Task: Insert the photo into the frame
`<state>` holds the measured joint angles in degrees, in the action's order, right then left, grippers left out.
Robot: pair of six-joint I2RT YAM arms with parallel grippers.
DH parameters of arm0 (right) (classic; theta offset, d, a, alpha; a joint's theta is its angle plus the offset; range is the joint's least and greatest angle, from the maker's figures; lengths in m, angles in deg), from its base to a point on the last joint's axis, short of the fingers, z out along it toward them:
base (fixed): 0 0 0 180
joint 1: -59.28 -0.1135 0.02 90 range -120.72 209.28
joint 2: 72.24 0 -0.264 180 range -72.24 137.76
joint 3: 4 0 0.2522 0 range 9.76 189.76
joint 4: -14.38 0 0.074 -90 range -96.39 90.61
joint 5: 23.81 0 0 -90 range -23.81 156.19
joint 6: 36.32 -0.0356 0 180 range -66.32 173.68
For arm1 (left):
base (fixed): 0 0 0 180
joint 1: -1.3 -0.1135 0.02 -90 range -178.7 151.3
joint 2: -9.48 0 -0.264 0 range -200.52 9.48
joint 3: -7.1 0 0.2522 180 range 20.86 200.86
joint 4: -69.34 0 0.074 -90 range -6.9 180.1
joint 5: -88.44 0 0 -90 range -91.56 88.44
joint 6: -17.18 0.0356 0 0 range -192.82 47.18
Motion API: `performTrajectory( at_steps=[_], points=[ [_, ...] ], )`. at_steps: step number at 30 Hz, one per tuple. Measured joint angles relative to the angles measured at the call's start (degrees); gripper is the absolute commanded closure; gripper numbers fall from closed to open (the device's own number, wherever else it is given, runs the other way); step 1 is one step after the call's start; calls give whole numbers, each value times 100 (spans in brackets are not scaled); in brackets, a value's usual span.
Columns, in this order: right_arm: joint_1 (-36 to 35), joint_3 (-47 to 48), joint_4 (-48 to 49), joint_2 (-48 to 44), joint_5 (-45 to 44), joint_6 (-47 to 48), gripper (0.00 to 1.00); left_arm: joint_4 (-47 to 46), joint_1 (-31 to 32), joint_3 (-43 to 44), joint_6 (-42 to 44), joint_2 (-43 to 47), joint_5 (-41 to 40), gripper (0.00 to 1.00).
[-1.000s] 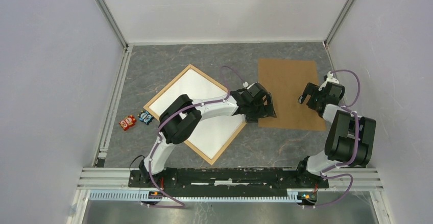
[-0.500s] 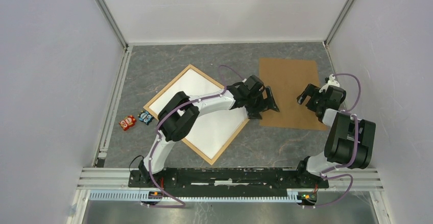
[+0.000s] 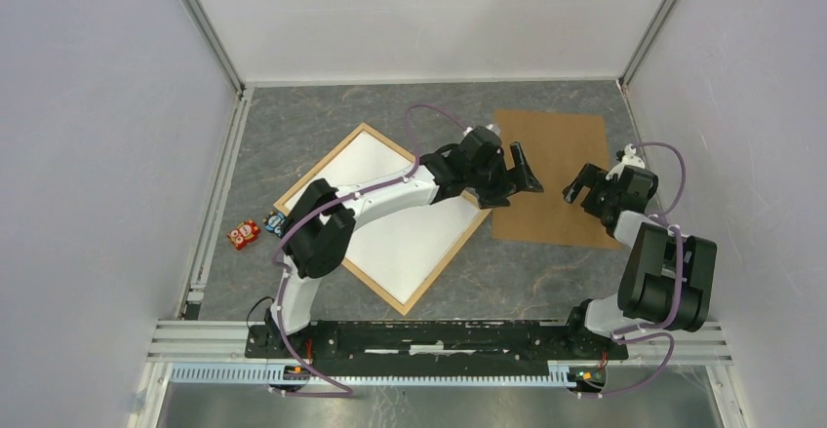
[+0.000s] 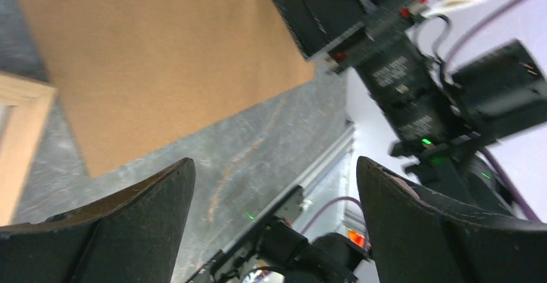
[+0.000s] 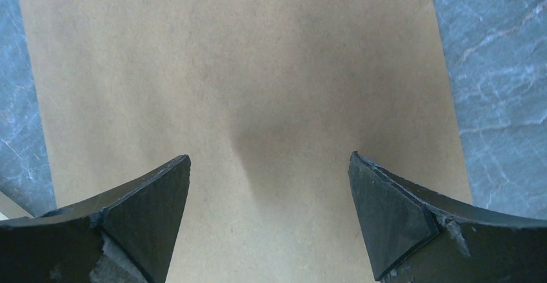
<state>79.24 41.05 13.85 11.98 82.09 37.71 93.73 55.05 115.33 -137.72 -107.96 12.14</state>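
The frame [image 3: 322, 171], thin light wood, lies turned like a diamond left of centre. A white sheet [image 3: 395, 218] fills it, plain side up; it looks like the photo's white back, with no print showing. My left gripper [image 3: 520, 179] hangs open and empty above the left edge of the brown backing board [image 3: 556, 150], tilted toward the right arm. The left wrist view shows the left gripper [image 4: 274, 186] with nothing in it, the board [image 4: 161, 57] and a corner of the frame [image 4: 19, 122]. My right gripper [image 3: 577, 185] is open over the board's right half [image 5: 258, 70], empty [image 5: 268, 193].
Two small owl figures, red [image 3: 244, 234] and blue [image 3: 277, 223], sit left of the frame near the left rail. Walls close in the table on three sides. In the left wrist view the right gripper [image 4: 361, 19] faces mine, close by.
My left gripper has lifted from the board's lower left edge and swung toward the far side, tilting up. The right gripper has edged slightly left. Both stayed open.
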Motion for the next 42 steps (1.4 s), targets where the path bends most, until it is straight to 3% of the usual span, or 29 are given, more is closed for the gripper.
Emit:
performTrajectory(
  at_steps=[8, 18, 34, 42],
  points=[
    [-149, 348, -1515, -319, -1005, 295, 2, 1108, 122, -20, 765, -63, -907, 0],
    [-149, 525, -2457, -376, -2146, 546, 2, 1434, 236, 26, 988, -485, -1108, 0],
    [-146, 702, -2247, -79, -2332, 579, 2, 1082, 219, 46, 754, -855, -857, 0],
    [9, 691, -1928, 63, -2013, 533, 2, 951, 181, 46, 627, -887, -748, 0]
  ],
)
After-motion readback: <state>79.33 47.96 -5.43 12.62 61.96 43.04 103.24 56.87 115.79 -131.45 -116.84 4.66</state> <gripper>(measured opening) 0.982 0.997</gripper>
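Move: The brown backing board's middle lies about 13 cm ahead of the left hand, 8 cm to its right and 15 cm below; its near-left corner is some 7 cm back and 7 cm to the left. The filled frame's right corner is about 4 cm ahead and 8 cm left of that hand. From the right hand the board's middle is roughly 6 cm ahead, 5 cm left and 2 cm down, its near-right corner about 13 cm back and 10 cm right. The left hand, open and empty, sinks about 12 cm towards the near-left corner of the backing board, shifting some 4 cm left on the way and easing back right near the end, while its fingers tip about 20 degrees more steeply down. Low over the board, the open right hand meanwhile draws back about 6 cm and then comes forward 2 cm, shifting 5 cm right and sinking slightly as its fingers tip down, so that its right finger ends at the board's right edge with no clear sign of touch. ##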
